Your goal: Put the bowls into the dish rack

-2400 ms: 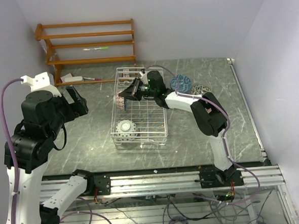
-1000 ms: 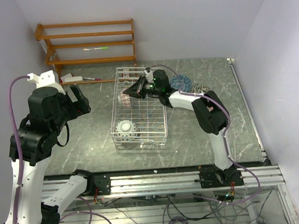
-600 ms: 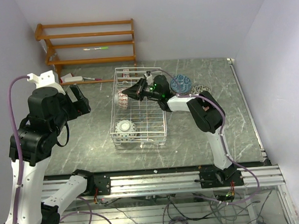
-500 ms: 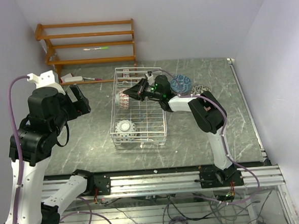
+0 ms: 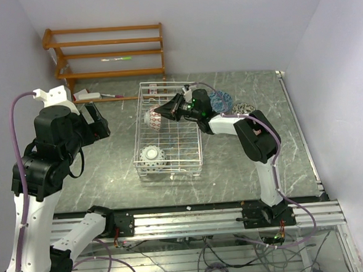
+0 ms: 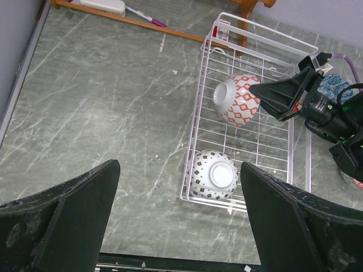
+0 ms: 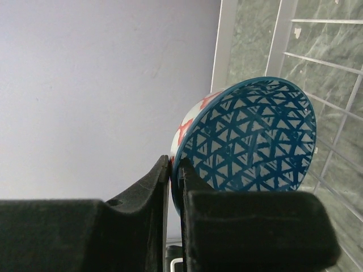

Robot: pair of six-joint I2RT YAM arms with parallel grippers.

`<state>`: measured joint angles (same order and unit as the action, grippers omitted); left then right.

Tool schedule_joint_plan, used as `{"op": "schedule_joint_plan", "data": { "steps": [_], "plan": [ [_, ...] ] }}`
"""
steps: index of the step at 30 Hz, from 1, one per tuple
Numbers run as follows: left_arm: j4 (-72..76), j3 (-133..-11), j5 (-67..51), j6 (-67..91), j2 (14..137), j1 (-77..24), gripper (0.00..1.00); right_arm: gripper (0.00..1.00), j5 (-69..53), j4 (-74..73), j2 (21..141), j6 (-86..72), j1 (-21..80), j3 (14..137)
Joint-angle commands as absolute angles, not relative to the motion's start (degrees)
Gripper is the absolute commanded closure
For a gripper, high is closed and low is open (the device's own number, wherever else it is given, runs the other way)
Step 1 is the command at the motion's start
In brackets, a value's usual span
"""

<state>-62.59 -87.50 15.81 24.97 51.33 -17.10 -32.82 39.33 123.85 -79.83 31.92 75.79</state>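
Note:
My right gripper (image 5: 163,112) is shut on the rim of a bowl (image 5: 152,117) with a blue triangle-patterned inside and a white outside with red diamonds. It holds the bowl on its side over the far half of the white wire dish rack (image 5: 183,143). The right wrist view shows the blue inside (image 7: 249,141) with one finger on each side of the rim, at the gripper (image 7: 174,170). The left wrist view shows the same bowl (image 6: 237,99) in the rack (image 6: 256,152). A grey-white bowl (image 5: 152,156) lies upside down at the rack's near end (image 6: 214,174). My left gripper (image 5: 97,122) is open and empty, high above the table's left side (image 6: 178,170).
A blue bowl (image 5: 219,100) and another patterned bowl (image 5: 243,109) sit on the table right of the rack, behind my right arm. An orange wooden slatted shelf (image 5: 109,54) stands at the back left, with a pen and a white object on the table behind its lowest slat (image 5: 89,94).
My right gripper has drawn back slightly to the right with the bowl, which now sits a little farther back in the rack. The left arm shifted slightly early on, then stayed still.

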Motion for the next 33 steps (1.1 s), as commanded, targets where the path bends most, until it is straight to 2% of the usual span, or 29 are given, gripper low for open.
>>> {"op": "schedule_joint_plan", "data": {
  "steps": [1, 5, 17, 25, 33],
  "plan": [
    [-61.4, -86.7, 15.2, 25.4, 50.7, -17.3, 0.01, 0.90, -29.9, 21.6, 127.4, -72.7, 31.9, 72.5],
    [-61.4, -86.3, 15.2, 25.4, 50.6, -17.3, 0.01, 0.84, -28.9, 19.0, 127.3, -71.3, 31.6, 71.2],
    [-61.0, -86.3, 14.8, 25.0, 51.1, -17.3, 0.01, 0.75, -23.8, 8.9, 124.5, -64.7, 30.7, 71.2],
    [-60.0, -86.0, 14.3, 25.1, 51.6, -17.3, 0.01, 0.70, -18.6, 0.1, 122.2, -58.6, 30.6, 76.9],
    [-59.4, -85.8, 14.2, 25.0, 51.6, -17.3, 0.01, 0.58, -13.8, -7.8, 118.0, -51.4, 30.8, 84.3]
  ]
}}
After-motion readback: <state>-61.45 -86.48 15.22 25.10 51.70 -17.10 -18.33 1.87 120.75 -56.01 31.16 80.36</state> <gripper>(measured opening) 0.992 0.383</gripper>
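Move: The right hand, fingers pointing left, still pinches the rim of the red-patterned bowl, on edge with its base facing left. Its place on the rack floor is about 10 cm below this hand, 2 cm to the left and neither farther out nor nearer. The spotted bowl sits roughly 15 cm nearer the base than that place and straight back from it; the rack's left rail runs some 8 cm left of the hand, level with it forward. From the left hand the place lies about 19 cm ahead, 13 cm right and 32 cm down. The right fingers let go of the bowl's rim, opening from nearly shut to about a third wide. The hand eases down at first, then sinks quickly, some 9 cm in all towards the rack floor, and draws about 5 cm right, away from the rack's left rail, while the wrist tips the fingertips down by some 30 degrees, ending clear of the bowl. ##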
